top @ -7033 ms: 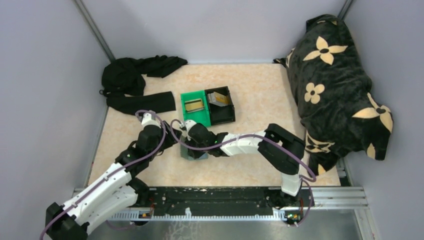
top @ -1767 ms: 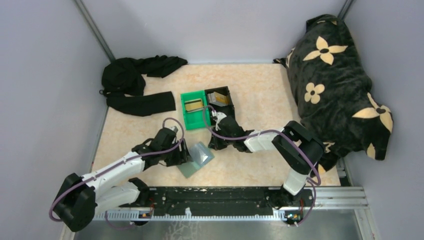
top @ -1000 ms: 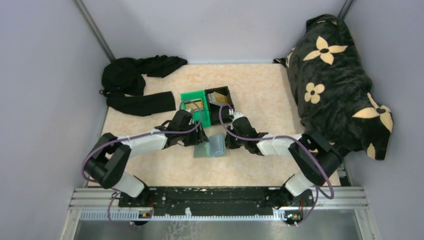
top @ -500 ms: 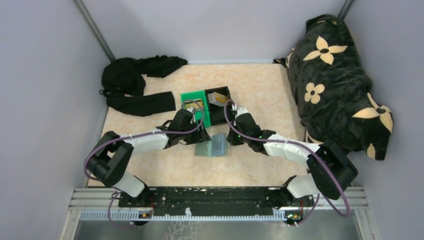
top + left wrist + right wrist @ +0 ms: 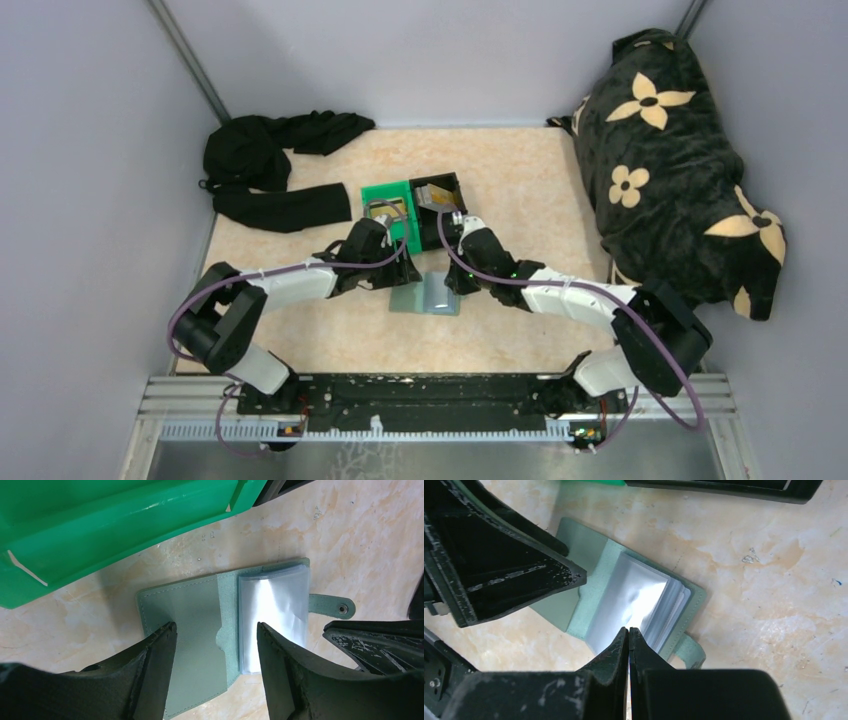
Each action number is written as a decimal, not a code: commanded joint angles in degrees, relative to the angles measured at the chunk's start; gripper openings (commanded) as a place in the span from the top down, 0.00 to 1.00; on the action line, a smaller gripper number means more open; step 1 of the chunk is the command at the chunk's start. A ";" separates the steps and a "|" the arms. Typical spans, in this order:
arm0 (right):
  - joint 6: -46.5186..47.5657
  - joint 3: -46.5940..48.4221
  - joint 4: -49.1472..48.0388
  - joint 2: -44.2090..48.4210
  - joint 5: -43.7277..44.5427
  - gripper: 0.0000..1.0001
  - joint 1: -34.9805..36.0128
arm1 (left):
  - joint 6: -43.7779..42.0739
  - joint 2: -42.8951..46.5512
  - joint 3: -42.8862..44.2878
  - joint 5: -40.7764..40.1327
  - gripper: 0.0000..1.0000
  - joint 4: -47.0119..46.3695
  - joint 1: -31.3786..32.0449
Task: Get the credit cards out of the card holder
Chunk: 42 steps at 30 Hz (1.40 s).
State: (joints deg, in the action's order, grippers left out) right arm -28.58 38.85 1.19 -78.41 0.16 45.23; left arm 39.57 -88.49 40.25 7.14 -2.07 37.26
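The card holder (image 5: 422, 295) lies open and flat on the table, a grey-green wallet with a stack of clear sleeves (image 5: 272, 610) on its right panel and a snap strap (image 5: 332, 606). My left gripper (image 5: 216, 645) is open, with its fingers astride the left panel and the fold. The right gripper (image 5: 628, 630) is shut with nothing between its fingers, and its tips are at the near edge of the sleeves (image 5: 634, 597). I cannot tell whether the sleeves hold a card. One tan-gold credit card (image 5: 387, 210) lies in the green bin, and several cards are in the black bin.
The green bin (image 5: 372, 228) and the black bin (image 5: 447, 236) stand side by side just behind the wallet, close to both grippers. Black cloths (image 5: 270, 160) lie at the back left. A large black flowered cushion (image 5: 670, 170) fills the right side.
The right gripper has moved right and slightly up. The left arm has moved right and down and stays open.
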 commanded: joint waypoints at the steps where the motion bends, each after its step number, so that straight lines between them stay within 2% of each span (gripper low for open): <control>1: 0.43 1.83 -0.60 -0.44 1.94 1.00 -0.20 | -1.34 -0.20 -0.26 -1.34 0.33 3.50 0.25; 22: -0.62 -2.02 -8.09 -9.60 -4.11 1.00 -1.33 | -1.18 -0.14 -1.31 -0.74 0.33 2.79 0.27; 33: -0.82 5.06 -8.68 -13.96 -5.66 1.00 4.64 | -1.07 0.15 -1.23 0.15 0.33 2.38 0.30; 42: -0.78 7.81 -8.80 -15.42 -5.66 1.00 5.75 | -2.46 6.90 0.80 -0.87 0.33 7.03 0.27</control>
State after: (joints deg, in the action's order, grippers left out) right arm -29.21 43.66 -6.11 -93.10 -5.67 50.52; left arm 38.85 -86.17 40.25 6.85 1.02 37.36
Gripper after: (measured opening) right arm 0.004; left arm 0.669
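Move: The clear card sleeve lies about 4 cm to the right hand's left, level with it fore and aft and 5 cm below. The card holder's green panel is some 10 cm to the right hand's left. The black tray stands about 16 cm ahead and 4 cm left, the green tray about 15 cm ahead and 13 cm left. From the left hand, the sleeve is roughly 5 cm right, 2 cm back and 2 cm below. The closed tips of the right hand come down about 4 cm onto the right part of the clear sleeve, then catch the top leaf and sweep it leftward some 6 cm and slightly back, towards the left fingers, turning nearly 10 degrees counter-clockwise. The left hand stays put low over the holder, fingers still open. ##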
